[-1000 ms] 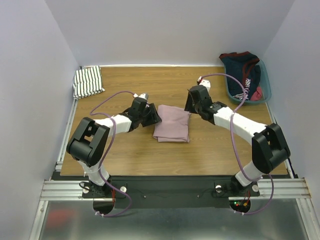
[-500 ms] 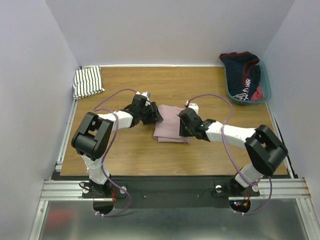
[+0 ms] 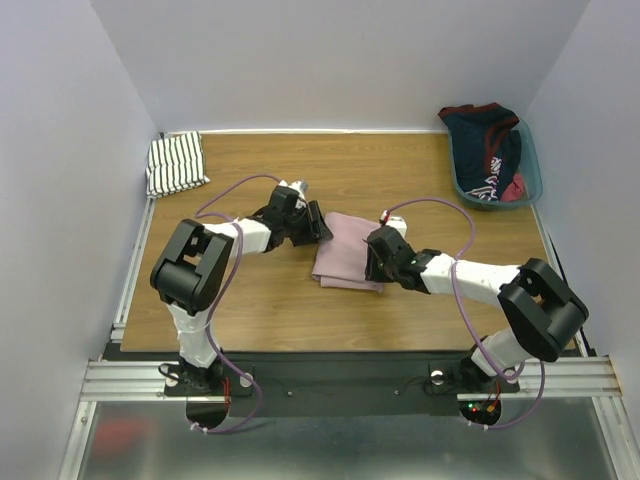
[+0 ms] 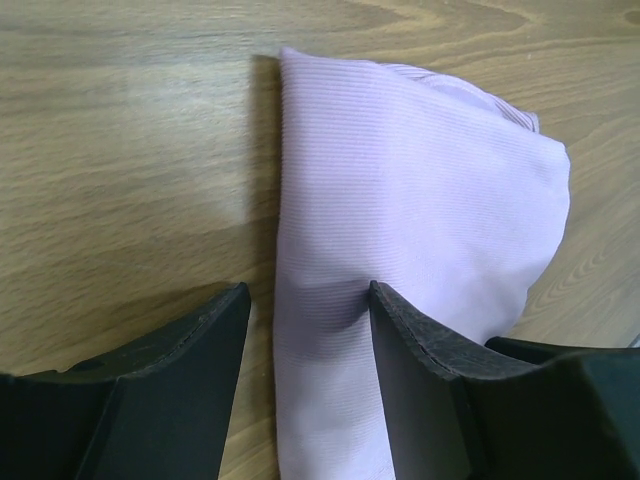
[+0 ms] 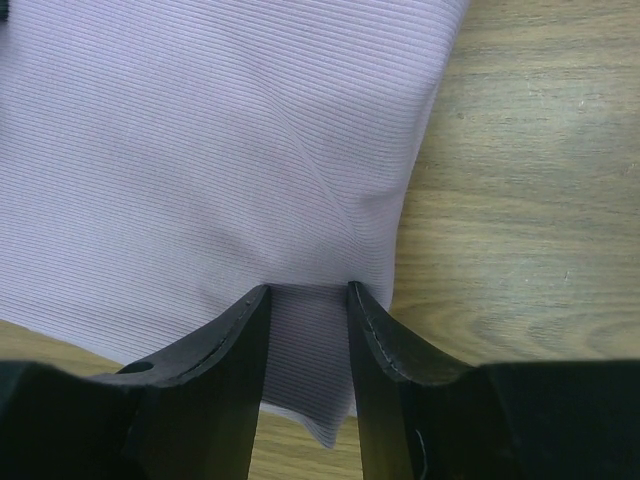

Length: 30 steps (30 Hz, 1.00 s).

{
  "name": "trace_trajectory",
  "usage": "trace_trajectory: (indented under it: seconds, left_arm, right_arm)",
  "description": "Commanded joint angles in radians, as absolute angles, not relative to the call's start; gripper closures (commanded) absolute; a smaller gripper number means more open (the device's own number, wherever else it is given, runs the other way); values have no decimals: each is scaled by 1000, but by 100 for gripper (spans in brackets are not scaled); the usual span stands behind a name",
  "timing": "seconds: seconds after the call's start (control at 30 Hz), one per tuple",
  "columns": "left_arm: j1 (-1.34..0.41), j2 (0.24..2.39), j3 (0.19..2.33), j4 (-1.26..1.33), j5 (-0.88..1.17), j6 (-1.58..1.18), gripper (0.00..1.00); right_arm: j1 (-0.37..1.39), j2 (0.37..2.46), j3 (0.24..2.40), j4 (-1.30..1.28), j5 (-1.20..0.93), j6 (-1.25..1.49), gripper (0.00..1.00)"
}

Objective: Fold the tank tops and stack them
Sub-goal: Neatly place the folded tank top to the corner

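Observation:
The pink tank top (image 3: 345,260) lies folded in a small rectangle at mid-table. My left gripper (image 3: 318,226) is open at its left edge. In the left wrist view the left gripper (image 4: 308,290) straddles that edge, one finger (image 4: 215,330) on the wood and the other pressing the pink tank top (image 4: 420,190). My right gripper (image 3: 373,262) is low at the top's right side. In the right wrist view the right gripper (image 5: 307,290) is open, both tips pressed onto the pink tank top (image 5: 200,140), with creases running from them. The striped tank top (image 3: 175,163) lies folded at the far left corner.
A teal basket (image 3: 531,182) holding dark navy-and-red clothing (image 3: 490,145) stands at the far right corner. Bare wood tabletop (image 3: 280,310) surrounds the pink top. White walls close in the left, right and back sides.
The right arm came down from behind the pink top onto its right edge. The left gripper slid a little to the right against the left edge, and the top shifted slightly.

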<state>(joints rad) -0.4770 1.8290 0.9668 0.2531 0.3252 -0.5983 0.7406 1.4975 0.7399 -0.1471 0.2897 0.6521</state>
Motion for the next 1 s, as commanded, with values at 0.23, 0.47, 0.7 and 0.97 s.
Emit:
trace_trajectory:
  seconds: [0.23, 0.47, 0.7, 0.97]
  left_arm:
    - [-540, 1925, 973, 117, 249, -578, 46]
    - [-564, 1925, 1012, 71, 158, -584, 96]
    - [-568, 1931, 1139, -110, -75, -537, 100]
    - [-490, 1980, 1365, -311, -435, -442, 100]
  right_arm:
    - [742, 1493, 750, -124, 279, 638, 57]
    - [741, 1465, 758, -124, 267, 624, 37]
    - [741, 1375, 870, -164, 245, 562, 9]
    - [742, 1336, 992, -195, 192, 531, 0]
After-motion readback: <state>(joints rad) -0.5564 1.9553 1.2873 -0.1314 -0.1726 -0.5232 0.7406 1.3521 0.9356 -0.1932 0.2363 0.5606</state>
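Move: The folded pink tank top's middle lies about 5 cm back and 6 cm to the right of the left hand, about 1 cm below it; its left edge already lies between the open fingers. The folded striped top is some 36 cm left and 18 cm ahead, about 2 cm below. From the right hand, already down at the pink top's near right corner, that middle is roughly 6 cm ahead, 5 cm left and about level. Edging about 2 cm right and 1 cm down, the left hand shuts its fingers on the pink top's left edge, then drags it forward and left without lifting, about 7 cm and speeding up, towards the striped top, its left side rolling up some 25 degrees. The right hand rests, then opens wide and lifts off about 12 cm, drifting left and forward. ##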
